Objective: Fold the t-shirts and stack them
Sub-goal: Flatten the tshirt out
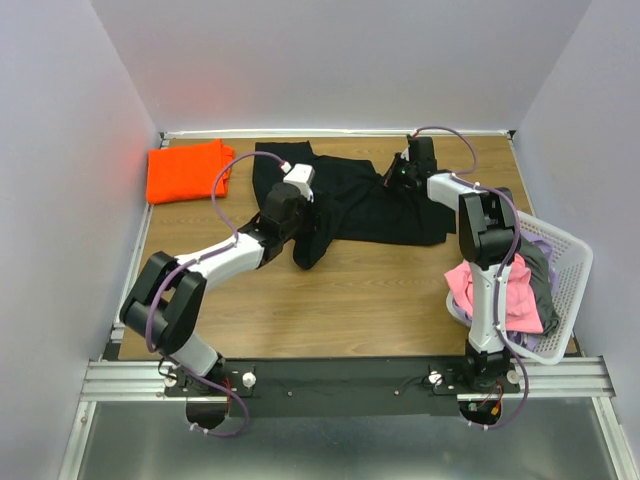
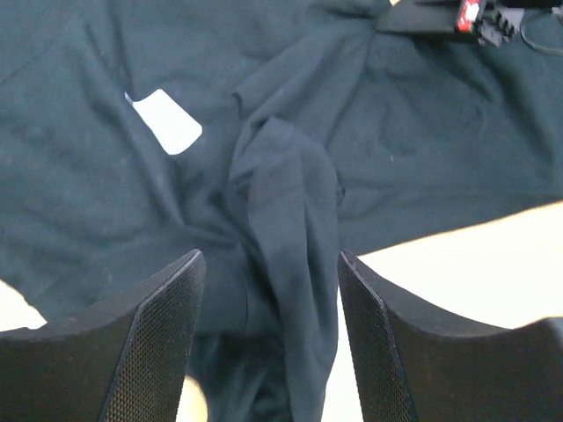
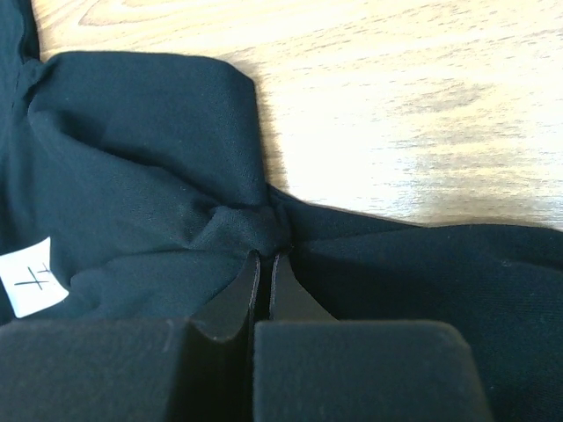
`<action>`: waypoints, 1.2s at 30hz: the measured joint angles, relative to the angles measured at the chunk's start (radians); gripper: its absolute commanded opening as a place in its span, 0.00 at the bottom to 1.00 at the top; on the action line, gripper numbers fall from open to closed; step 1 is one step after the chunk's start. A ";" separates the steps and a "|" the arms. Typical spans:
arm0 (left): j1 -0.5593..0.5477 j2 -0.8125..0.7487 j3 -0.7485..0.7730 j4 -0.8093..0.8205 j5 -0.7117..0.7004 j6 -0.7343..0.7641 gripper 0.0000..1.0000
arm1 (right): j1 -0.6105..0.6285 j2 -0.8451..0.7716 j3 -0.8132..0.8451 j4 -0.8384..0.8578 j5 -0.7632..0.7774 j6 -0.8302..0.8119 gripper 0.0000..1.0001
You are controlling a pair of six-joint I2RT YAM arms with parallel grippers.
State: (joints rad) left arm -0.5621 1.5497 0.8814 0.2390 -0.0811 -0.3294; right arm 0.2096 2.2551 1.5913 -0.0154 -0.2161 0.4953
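A black t-shirt (image 1: 365, 200) lies crumpled across the back middle of the wooden table. My left gripper (image 1: 303, 222) hangs over its left part. In the left wrist view the gripper (image 2: 268, 259) is open, and its fingers stand on either side of a raised fold of the shirt (image 2: 286, 220). My right gripper (image 1: 400, 172) is at the shirt's far edge. In the right wrist view it (image 3: 266, 257) is shut on a pinched bunch of the black cloth (image 3: 242, 224). An orange folded t-shirt (image 1: 187, 170) lies at the back left.
A white basket (image 1: 565, 260) at the right edge holds pink (image 1: 500, 290) and grey (image 1: 538, 265) shirts. A white label (image 2: 167, 121) shows on the black shirt. White walls close in the back and both sides of the table.
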 measured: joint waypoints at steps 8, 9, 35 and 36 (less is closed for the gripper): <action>0.010 0.093 0.088 0.024 0.003 0.013 0.69 | 0.001 -0.004 -0.008 0.005 -0.009 -0.010 0.02; 0.011 0.106 0.102 0.028 0.003 0.015 0.67 | 0.001 -0.004 -0.009 0.005 -0.010 -0.011 0.02; 0.236 0.114 0.131 0.068 0.014 0.032 0.00 | 0.005 -0.132 -0.101 -0.010 -0.001 -0.042 0.69; 0.260 0.098 0.135 0.068 0.014 0.033 0.00 | 0.008 -0.158 -0.119 -0.008 0.007 -0.047 0.72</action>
State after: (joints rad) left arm -0.3023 1.6474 1.0164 0.3073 -0.0669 -0.2966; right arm 0.2173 2.0975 1.4723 -0.0235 -0.2092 0.4484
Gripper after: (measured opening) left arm 0.010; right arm 0.648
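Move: The black shirt's raised fold that I will pinch lies about 4 cm ahead of my open left hand, 1 cm to its right and roughly 3 cm below. The white label is some 13 cm ahead, 3 cm to the left and 10 cm down; the folded orange shirt is about 20 cm ahead, 29 cm left and 9 cm down. My right hand already pinches the black shirt's edge at its fingertips; the label lies about 5 cm back and 17 cm to its left. My left hand eases forward about 4 cm, sinks a little and shuts on the black shirt's fold, then sweeps it left and forward towards the orange shirt, rising some 4 cm and turning counter-clockwise. My right hand holds its pinch nearly still until that pull has begun, then opens wide, lets go of the edge and backs up and off by about 4 cm. ##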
